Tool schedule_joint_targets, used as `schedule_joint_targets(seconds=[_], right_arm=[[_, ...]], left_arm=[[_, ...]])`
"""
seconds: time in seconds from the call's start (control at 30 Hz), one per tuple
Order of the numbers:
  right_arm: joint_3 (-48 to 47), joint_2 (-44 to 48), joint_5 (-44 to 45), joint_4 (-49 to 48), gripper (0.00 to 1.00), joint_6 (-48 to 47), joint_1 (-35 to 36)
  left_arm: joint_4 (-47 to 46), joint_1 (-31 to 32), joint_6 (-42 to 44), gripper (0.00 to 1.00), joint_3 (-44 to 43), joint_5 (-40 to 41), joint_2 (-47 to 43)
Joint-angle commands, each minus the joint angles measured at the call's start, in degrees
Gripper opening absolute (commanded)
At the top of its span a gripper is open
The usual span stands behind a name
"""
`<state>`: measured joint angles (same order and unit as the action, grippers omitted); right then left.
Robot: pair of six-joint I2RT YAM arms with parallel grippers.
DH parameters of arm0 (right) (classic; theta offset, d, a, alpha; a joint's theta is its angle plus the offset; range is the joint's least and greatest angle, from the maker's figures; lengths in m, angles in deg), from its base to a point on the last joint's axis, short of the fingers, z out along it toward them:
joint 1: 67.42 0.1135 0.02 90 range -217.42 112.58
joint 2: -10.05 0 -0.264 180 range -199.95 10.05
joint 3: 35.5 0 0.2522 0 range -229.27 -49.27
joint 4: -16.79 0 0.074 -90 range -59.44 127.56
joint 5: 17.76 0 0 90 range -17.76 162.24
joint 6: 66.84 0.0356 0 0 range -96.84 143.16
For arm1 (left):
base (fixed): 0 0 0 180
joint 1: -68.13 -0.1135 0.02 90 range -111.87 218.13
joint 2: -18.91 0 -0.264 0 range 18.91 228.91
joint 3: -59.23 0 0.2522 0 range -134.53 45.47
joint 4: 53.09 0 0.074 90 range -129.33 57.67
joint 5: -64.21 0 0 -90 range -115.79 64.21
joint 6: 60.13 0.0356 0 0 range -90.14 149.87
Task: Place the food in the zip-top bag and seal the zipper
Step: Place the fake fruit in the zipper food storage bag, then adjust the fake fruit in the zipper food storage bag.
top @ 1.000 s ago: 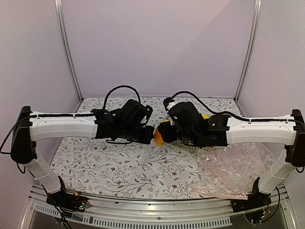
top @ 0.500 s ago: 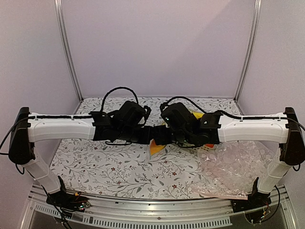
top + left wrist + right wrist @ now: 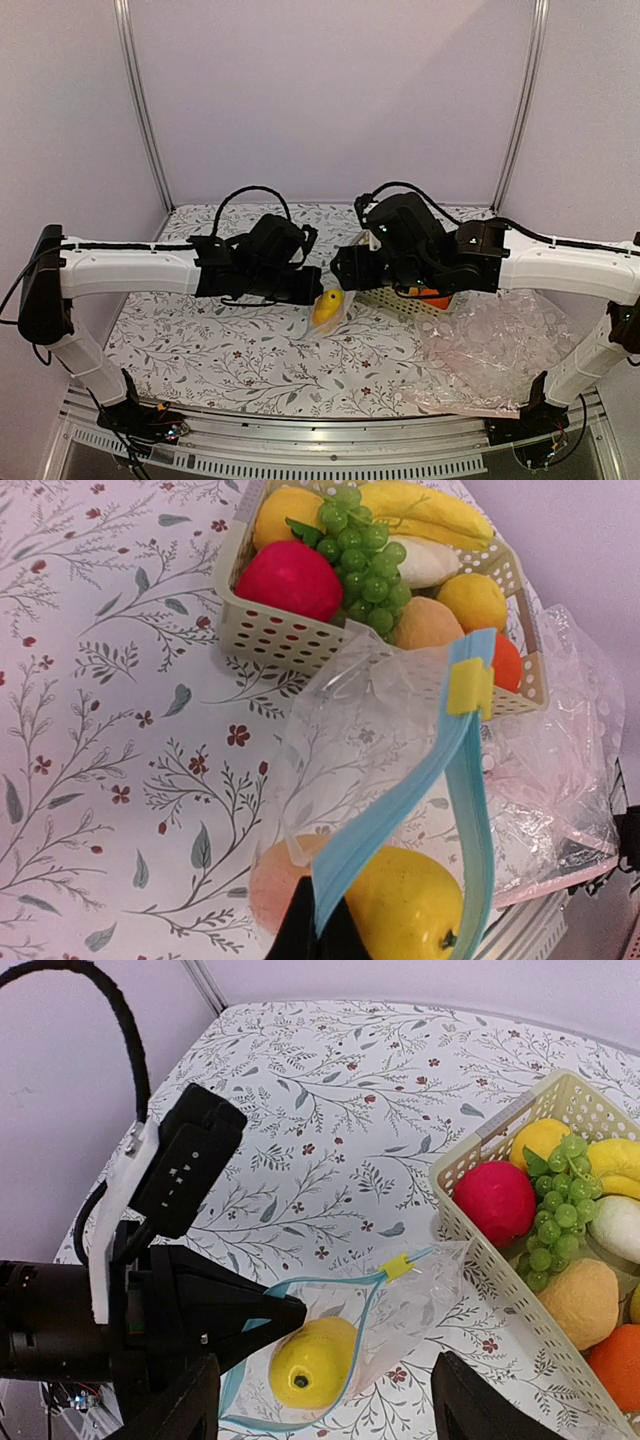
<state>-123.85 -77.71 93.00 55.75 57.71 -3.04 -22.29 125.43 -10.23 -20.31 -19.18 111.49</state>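
The zip-top bag [image 3: 400,1310] is clear, and its light blue zipper [image 3: 400,830] gapes open with a yellow slider [image 3: 470,687] at the far end. My left gripper [image 3: 318,932] is shut on the blue strip near that open mouth. A rounded bright yellow fruit [image 3: 312,1363] lies inside the bag [image 3: 325,308]. A paler orange rounded shape [image 3: 272,885] shows through the film beside it in the left wrist view. My right gripper [image 3: 335,1405] stands open just above the bag with nothing between its fingers [image 3: 190,1400]. In the top view the right gripper [image 3: 347,270] sits right of the left gripper [image 3: 305,290].
A cream perforated basket [image 3: 470,1210] right of the bag holds a red fruit [image 3: 288,580], green grapes [image 3: 365,555], a banana [image 3: 425,508] and orange and white fruits. A large pinkish clear plastic sheet [image 3: 500,350] lies at the near right.
My right gripper opened and let the yellow fruit drop into the bag, then drew back to the right. The left gripper kept its hold on the bag's edge.
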Motion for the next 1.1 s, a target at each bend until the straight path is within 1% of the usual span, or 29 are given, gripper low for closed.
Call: schedule_joint_targets(seconds=[0.0,0.07,0.17,0.23,0.27,0.37,0.47,0.7,0.93,1.07], right_arm=[[0.5,3.0,-1.0,4.2,0.65,-1.0,0.3],[1.4,3.2,-3.6,4.5,0.56,-1.2,0.4],[2.7,3.4,-10.4,2.3,0.51,-1.1,0.4],[3.3,3.2,-13.5,0.6,0.48,-1.1,0.4],[3.5,3.1,-14.7,-0.1,0.45,-0.9,0.4],[3.4,1.6,-15.9,-0.9,0.38,-0.5,0.5],[2.6,-0.5,-16.5,-1.5,0.35,-0.4,0.5],[-0.3,-5.4,-13.9,0.1,0.31,-1.5,0.5],[-2.2,-10.0,-5.5,4.4,0.28,-0.1,0.5],[-3.6,-12.8,-3.4,5.1,0.27,0.1,0.5]], left_arm=[[-1.1,-1.1,0.0,0.0,0.7,-0.8,-0.5],[-1.1,-1.1,0.0,0.0,0.6,-1.1,-0.3],[-1.2,-1.3,0.0,0.0,0.4,-1.6,0.0],[-1.3,-1.3,-0.1,0.0,0.3,-1.8,0.1],[-1.4,-1.3,-0.1,0.0,0.3,-1.9,0.2],[-1.7,-1.3,-0.4,0.0,0.3,-2.1,0.4],[-2.0,-1.3,-0.5,0.0,0.3,-2.7,0.6],[-1.9,-1.3,-0.4,0.0,0.3,-3.0,0.4],[-3.5,-1.3,-0.4,0.0,0.5,-4.4,0.3],[-4.0,-1.3,-0.2,0.0,0.6,-5.0,0.4]])
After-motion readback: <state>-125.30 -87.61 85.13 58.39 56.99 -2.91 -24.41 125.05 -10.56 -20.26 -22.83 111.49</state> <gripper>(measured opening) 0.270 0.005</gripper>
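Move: The mango sits loose in the mouth of the bag, about 10 cm below the open right gripper, some 3 cm back and 3 cm to its left. The yellow zipper slider is roughly 5 cm ahead of the right gripper, 1 cm to its right and 6 cm lower; the basket's middle lies about 14 cm ahead, 14 cm right and 19 cm down. From the left gripper, shut on the blue rim, the mango is about 2 cm back, 2 cm right and 4 cm below. Draw the empty right gripper back about 4 cm with a slight lift, narrowing its fingers to about a quarter open, then sink some 9 cm and edge leftward, easing forward again late, so the fingertips pass between the blue rims and come against the mango to push it deeper. Keep the left gripper pinching the rim, giving only a centimetre or so. ##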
